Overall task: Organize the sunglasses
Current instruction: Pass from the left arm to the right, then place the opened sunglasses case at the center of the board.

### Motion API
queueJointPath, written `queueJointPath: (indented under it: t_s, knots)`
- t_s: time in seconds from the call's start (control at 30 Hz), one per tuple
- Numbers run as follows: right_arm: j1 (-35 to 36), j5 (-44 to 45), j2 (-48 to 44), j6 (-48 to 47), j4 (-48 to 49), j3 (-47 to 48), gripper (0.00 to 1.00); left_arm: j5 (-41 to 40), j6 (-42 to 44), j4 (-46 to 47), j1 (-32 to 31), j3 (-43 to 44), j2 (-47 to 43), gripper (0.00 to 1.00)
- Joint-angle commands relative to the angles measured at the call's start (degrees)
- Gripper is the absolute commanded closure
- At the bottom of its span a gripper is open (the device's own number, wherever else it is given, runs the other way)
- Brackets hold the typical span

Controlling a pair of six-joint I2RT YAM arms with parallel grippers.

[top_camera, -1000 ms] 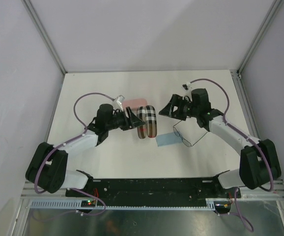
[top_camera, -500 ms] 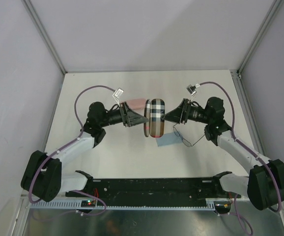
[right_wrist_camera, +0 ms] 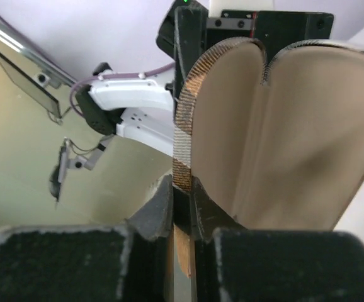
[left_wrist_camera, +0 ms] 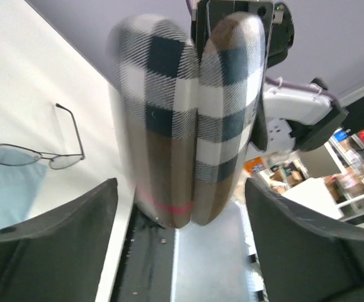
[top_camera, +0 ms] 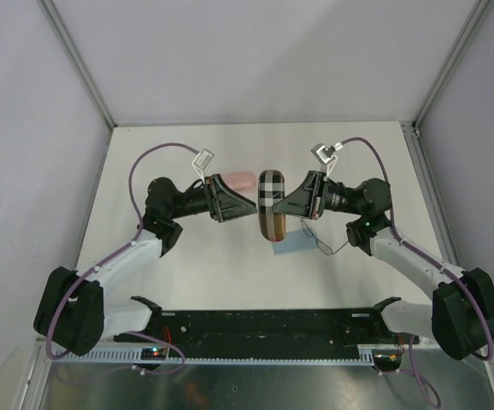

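A wire-framed pair of eyeglasses [top_camera: 320, 241] [left_wrist_camera: 37, 154] with round clear lenses lies on the white table, partly over a light blue cloth [top_camera: 290, 245] [left_wrist_camera: 5, 189]. The checkered case [top_camera: 271, 205] [left_wrist_camera: 188, 126] hangs open between the two arms, and its tan lining [right_wrist_camera: 283, 138] faces the right wrist. My right gripper [top_camera: 285, 205] [right_wrist_camera: 183, 195] is shut on the rim of one half of the case. My left gripper [top_camera: 252, 206] [left_wrist_camera: 181, 189] is open just left of the case, with its fingers wide on either side of the case's end and not touching it.
A pink object [top_camera: 237, 179] lies on the table behind my left gripper. The black rail [top_camera: 264, 325] with both arm bases runs along the near edge. Grey walls and metal posts [top_camera: 76, 64] close in the table at the left, back and right.
My right gripper has reached in from the right and shut on the case's rim. The left gripper's jaws have widened off the case, which has shifted right and now stands straighter.
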Motion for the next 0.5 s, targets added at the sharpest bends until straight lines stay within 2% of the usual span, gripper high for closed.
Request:
queueJointPath:
  t_s: [0.0,0.1,0.23,0.3,0.47]
  knots:
    - [0.76,1.18,0.87,0.95,4.13,-0.03,1.0,-2.05,-1.31,2.27,2.07,-0.4,-3.24,0.06]
    - [0.65,3.94,1.62,-3.77,-4.34,0.02,1.0,-4.35,1.44,-2.52,5.93,-4.47,-7.62,0.01]
    - [1.47,11.96,3.61,-11.23,-17.81,0.1,1.0,-9.55,10.28,-21.24,10.64,-6.48,-11.34,0.0]
    - [3.24,17.04,6.57,-13.12,-21.52,0.36,1.0,-12.84,14.45,-27.74,11.45,-7.03,-11.83,0.0]
    - [8.85,25.3,17.09,-14.48,-26.62,5.15,1.0,-20.64,17.22,-32.49,12.38,-10.66,-12.59,0.0]
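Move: The right gripper already pinches the plaid case by one edge; the case's middle lies about 2 cm to this hand's left, level fore and aft and roughly 4 cm lower. From the left hand the case is about 5 cm right, level with it. About 31 cm below the right hand, the clear glasses lie some 10 cm ahead and 14 cm right, the blue cloth 9 cm ahead and 6 cm right. The pink case is about 27 cm ahead of the left hand, 6 cm left and 28 cm down. Open the left gripper fully beside the plaid case and back it off to the left, about 8 cm, then sink it equally far while easing forward, its fingers swinging some 25 degrees counter-clockwise. Keep the right fingers shut on the case's edge and carry the case down about 11 cm, also forward and slightly left, tipping the wrist as it goes. ##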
